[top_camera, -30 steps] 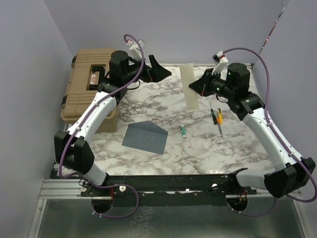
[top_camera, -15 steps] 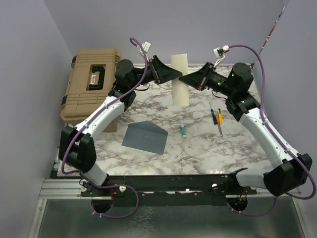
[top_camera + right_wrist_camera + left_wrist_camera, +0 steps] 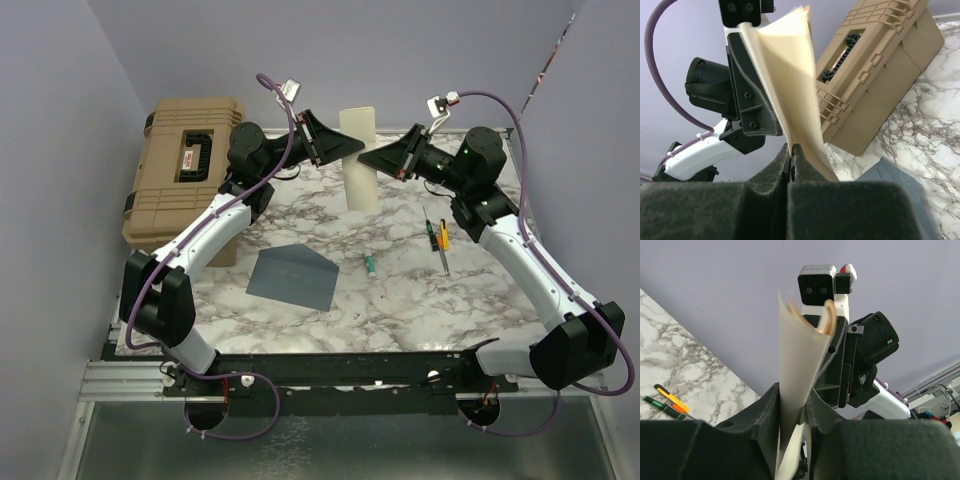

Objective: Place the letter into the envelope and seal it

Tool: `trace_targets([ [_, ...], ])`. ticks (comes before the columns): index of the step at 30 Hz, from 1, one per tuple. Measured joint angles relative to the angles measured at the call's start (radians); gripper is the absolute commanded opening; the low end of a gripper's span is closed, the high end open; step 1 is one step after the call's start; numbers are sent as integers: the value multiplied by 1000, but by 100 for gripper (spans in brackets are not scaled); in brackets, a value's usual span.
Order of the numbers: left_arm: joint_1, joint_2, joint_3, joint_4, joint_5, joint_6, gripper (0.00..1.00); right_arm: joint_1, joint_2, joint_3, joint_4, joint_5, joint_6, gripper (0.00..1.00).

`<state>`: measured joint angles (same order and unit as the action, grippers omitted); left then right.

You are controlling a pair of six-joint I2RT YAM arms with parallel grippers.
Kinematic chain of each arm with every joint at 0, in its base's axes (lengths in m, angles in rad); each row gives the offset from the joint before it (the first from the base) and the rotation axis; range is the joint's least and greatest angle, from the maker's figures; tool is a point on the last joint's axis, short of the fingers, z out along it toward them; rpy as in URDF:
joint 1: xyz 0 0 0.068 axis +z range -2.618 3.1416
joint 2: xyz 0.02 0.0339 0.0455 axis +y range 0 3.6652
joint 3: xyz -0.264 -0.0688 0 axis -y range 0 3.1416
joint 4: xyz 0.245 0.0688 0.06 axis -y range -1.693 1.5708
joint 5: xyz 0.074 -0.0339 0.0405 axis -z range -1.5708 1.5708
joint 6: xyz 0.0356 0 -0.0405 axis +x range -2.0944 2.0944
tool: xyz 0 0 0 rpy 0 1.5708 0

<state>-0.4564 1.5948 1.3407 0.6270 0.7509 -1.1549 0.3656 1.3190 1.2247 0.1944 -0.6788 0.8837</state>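
The letter [image 3: 360,165], a cream sheet, hangs upright in the air above the back middle of the table. My right gripper [image 3: 366,160] is shut on its right edge; the right wrist view shows the letter [image 3: 790,80] pinched between the tips of that gripper [image 3: 791,147]. My left gripper [image 3: 354,148] meets it from the left. In the left wrist view the curled letter [image 3: 795,365] sits pressed between the jaws of the left gripper [image 3: 792,400]. The blue-grey envelope [image 3: 293,276] lies flat on the marble near the front, flap open, with no gripper near it.
A tan hard case [image 3: 185,175] stands at the back left. Two pens [image 3: 437,240] and a small green stick [image 3: 371,264] lie on the marble table [image 3: 450,300] to the right of the envelope. Purple walls close the back and sides.
The right gripper lifted the letter upright toward the back centre. The left gripper swung in from the left and closed round the letter's other edge.
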Motion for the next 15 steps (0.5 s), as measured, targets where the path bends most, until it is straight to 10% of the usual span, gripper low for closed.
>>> trace_targets([
  [6,4,6,-12,7,2,7,0,0,0,-1,-17,0,-7,24],
  [15,23,8,-16,8,3,10,0,-6,-43,-1,-165,20,-107,74],
])
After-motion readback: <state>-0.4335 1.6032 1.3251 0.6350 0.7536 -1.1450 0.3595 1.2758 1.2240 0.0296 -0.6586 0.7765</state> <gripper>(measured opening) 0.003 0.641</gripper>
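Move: The folded letter is right at both my hands, raised some 40 cm over the table. Its middle is about 1 cm back from my left hand point, between the part-open fingers. From my right hand, which still pinches it shut, the middle is about 1 cm left. The grey envelope lies on the table, roughly 7 cm back and 14 cm left of my left hand, about 42 cm below; the glue stick is about 3 cm back and 5 cm right of that hand, equally low. I pass the letter from my right hand to my left: my left fingers, about a third open around the paper, shut and pinch it while that hand stays nearly in place, easing forward, down and left about 1 cm. My right fingers then spread to well over half open and let go, the hand sinking about 2 cm and drawing 1 cm right, away from the letter. ##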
